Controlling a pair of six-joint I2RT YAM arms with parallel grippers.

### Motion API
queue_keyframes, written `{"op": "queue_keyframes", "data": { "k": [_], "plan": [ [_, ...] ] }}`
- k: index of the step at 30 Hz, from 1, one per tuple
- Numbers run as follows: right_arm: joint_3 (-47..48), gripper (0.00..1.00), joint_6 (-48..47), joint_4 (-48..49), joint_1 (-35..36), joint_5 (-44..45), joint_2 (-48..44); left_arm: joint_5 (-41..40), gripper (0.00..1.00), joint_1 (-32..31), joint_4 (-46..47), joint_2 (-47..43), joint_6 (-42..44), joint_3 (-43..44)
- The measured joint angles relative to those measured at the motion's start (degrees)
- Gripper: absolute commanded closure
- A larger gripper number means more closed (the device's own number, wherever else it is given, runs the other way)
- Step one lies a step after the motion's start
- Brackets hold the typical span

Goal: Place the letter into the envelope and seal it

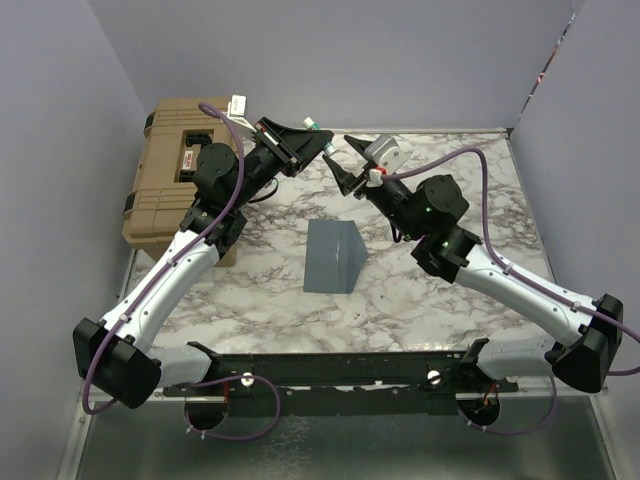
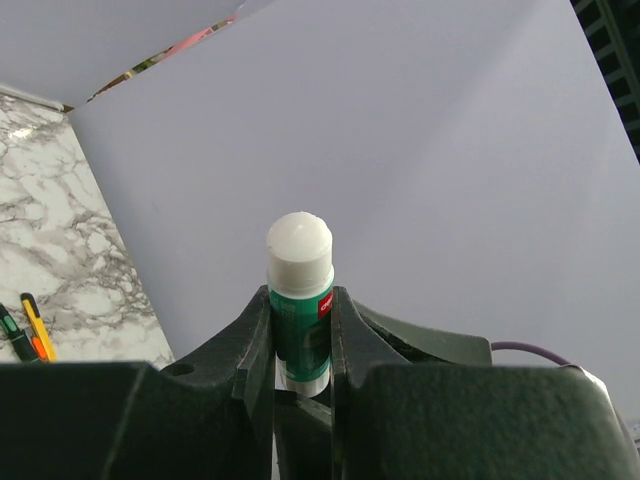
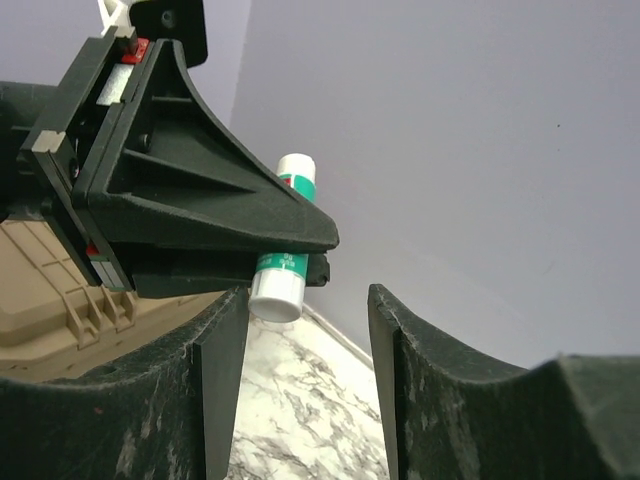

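The slate blue-grey envelope (image 1: 333, 256) lies flat in the middle of the marble table, flap side to the right. The letter is out of view. My left gripper (image 1: 318, 140) is raised over the far part of the table and is shut on a green-and-white glue stick (image 2: 299, 290), whose white end sticks up past the fingertips (image 2: 301, 320). My right gripper (image 1: 345, 162) faces it from the right. Its jaws stand open (image 3: 305, 330) with nothing between them, and the stick's white lower end (image 3: 276, 297) hangs just beyond the tip of its left finger.
A big tan hard case (image 1: 175, 170) stands at the back left, under the left arm. Grey walls close in the table at the back and both sides. Two small pens (image 2: 30, 335) lie on the marble toward the right wall.
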Motion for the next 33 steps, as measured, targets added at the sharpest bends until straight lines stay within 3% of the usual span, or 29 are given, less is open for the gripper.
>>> {"op": "queue_keyframes", "data": {
  "k": [5, 14, 19, 22, 28, 33],
  "plan": [
    [-0.17, 0.54, -0.63, 2.01, 0.00, -0.48, 0.00, 0.28, 1.00, 0.00, -0.02, 0.00, -0.17, 0.00],
    [-0.17, 0.75, -0.92, 2.16, 0.00, -1.46, 0.68, 0.66, 1.00, 0.00, -0.11, 0.00, -0.13, 0.00],
    [-0.15, 0.99, 0.72, 1.90, 0.02, -1.46, 0.85, 0.70, 1.00, 0.11, -0.42, 0.00, -0.02, 0.00],
    [0.11, 0.99, 3.23, 1.27, 0.02, -1.38, 0.85, 0.81, 1.00, 0.26, -0.48, 0.00, 0.20, 0.00],
    [4.35, 0.99, 15.96, -5.92, -0.46, -0.57, 0.85, 0.83, 1.00, 0.33, 1.33, -0.61, 1.46, -0.79],
    [6.08, 0.99, 40.39, -9.31, -4.26, -5.03, 0.00, 0.87, 1.00, 0.17, 5.60, -1.90, 4.61, -1.99]
  ]
}}
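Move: The left gripper holds the glue stick upright-ish by its middle, with the lower white end about 2 cm back, 2 cm right and 3 cm below that hand. The right gripper's open fingers already straddle this end, which lies about 1 cm to its left and level with it. The envelope lies roughly 40 cm below the right hand and 5 cm back; the yellow knife is about 24 cm right of that hand, at table height. Keep the right gripper almost in place, easing it about 1 cm left, and close its fingers to pinch the lower white end of the glue stick. Then roll that wrist some 40 degrees clockwise, seen from behind the gripper, still pinching. Hold the stick's middle with the left gripper, lifting it slightly up and back and tipping its fingers up at the end. ##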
